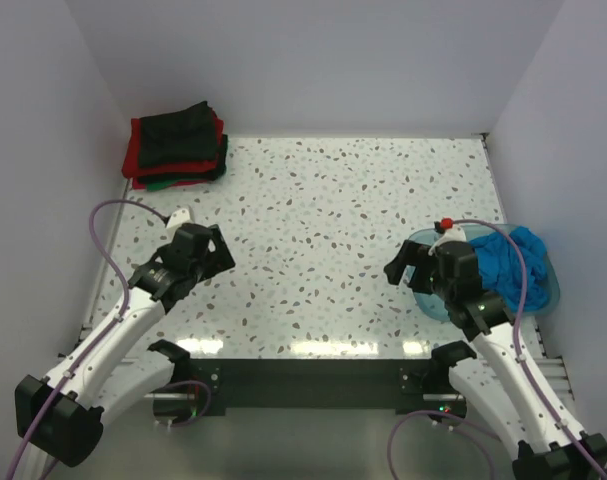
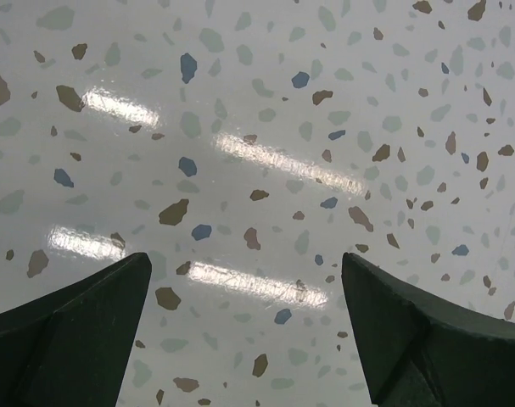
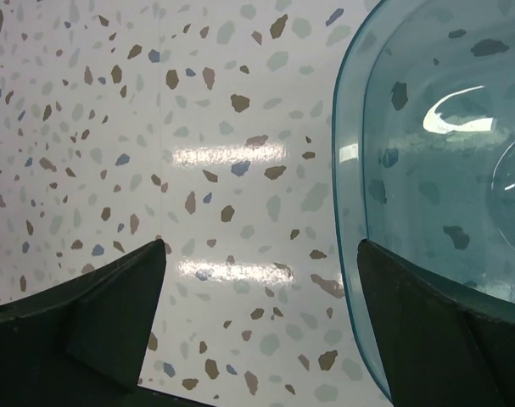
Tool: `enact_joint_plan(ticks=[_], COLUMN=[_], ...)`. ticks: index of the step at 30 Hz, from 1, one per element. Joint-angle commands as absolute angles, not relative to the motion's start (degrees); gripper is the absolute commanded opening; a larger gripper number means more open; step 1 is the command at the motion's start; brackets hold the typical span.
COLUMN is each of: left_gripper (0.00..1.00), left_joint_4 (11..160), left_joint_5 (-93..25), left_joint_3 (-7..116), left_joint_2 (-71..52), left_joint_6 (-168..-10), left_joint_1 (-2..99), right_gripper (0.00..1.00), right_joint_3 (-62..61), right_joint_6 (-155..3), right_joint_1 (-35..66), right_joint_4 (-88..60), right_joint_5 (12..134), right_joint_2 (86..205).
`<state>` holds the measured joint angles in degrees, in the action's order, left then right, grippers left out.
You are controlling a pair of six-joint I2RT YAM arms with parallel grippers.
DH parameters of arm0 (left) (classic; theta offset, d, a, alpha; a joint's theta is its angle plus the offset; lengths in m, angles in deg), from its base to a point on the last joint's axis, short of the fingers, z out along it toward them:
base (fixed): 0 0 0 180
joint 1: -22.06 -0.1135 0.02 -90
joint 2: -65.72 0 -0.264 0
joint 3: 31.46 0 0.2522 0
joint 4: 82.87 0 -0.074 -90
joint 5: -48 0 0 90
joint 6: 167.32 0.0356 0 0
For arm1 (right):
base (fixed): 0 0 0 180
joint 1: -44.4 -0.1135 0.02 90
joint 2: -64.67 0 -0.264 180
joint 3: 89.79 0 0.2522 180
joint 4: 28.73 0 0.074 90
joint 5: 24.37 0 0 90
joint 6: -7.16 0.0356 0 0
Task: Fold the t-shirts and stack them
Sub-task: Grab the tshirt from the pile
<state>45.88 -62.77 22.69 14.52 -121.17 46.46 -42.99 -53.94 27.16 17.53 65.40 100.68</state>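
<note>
A stack of folded dark green/black and red t-shirts (image 1: 177,146) lies at the table's far left corner. A bright blue t-shirt (image 1: 511,261) sits crumpled in the translucent blue-green tub (image 1: 547,296) at the right edge. My left gripper (image 1: 215,250) is open and empty over bare table at the left (image 2: 244,271). My right gripper (image 1: 407,264) is open and empty just left of the tub; its right finger (image 3: 435,331) is over the tub's rim (image 3: 346,254).
The speckled white table (image 1: 333,220) is walled in by white panels at the back and both sides. The tub stands against the right wall. A dark rail (image 1: 313,372) runs along the near edge between the arm bases.
</note>
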Motion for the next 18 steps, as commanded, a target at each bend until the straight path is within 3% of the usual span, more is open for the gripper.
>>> enact_joint_plan(ticks=[1, 7, 9, 13, 18], left_gripper=[1.00, 1.00, 1.00, 1.00, 1.00], left_joint_4=[48.9, 49.1, 49.0, 49.8, 50.5], left_joint_5=[-62.3, -62.6, -62.8, -61.6, -61.2], left_joint_3=[22.4, 22.6, 22.4, 22.0, 21.9], left_joint_2=[15.4, 15.4, 15.7, 16.4, 16.7], left_joint_6=[-119.9, -119.5, -119.6, -118.9, -118.1], left_joint_1=[46.5, 46.5, 46.5, 46.5, 46.5], right_gripper=[0.99, 0.99, 0.99, 0.99, 0.99], right_joint_3=[-40.9, -32.0, -27.5, -24.7, -25.5], right_joint_6=[-54.5, -54.6, -51.5, -46.8, -47.9], right_joint_1=[27.1, 27.1, 27.3, 29.1, 42.7], right_joint_4=[15.3, 21.8, 28.3, 33.4, 33.0], right_joint_5=[66.6, 56.7, 41.4, 31.5, 30.9], right_joint_2=[101.2, 107.0, 111.8, 114.5, 117.7])
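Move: The blue t-shirt lies crumpled in the right part of the clear tub, about 20 cm to the right gripper's right, some 5 cm farther out and roughly 12 cm below it. The tub's middle is about 17 cm to that gripper's right, 3 cm ahead and 12 cm down. From the idle left gripper the t-shirt is roughly 51 cm to the right, 2 cm ahead and 11 cm below. Lift the right gripper forward and up by 3 to 4 cm, then swing it fast to the right, about 11 cm in all, over the tub's left rim towards the blue t-shirt. Turn the hand some 30 degrees clockwise on the way, with its left side dipping, and keep the fingers wide open, clear above the tub. ##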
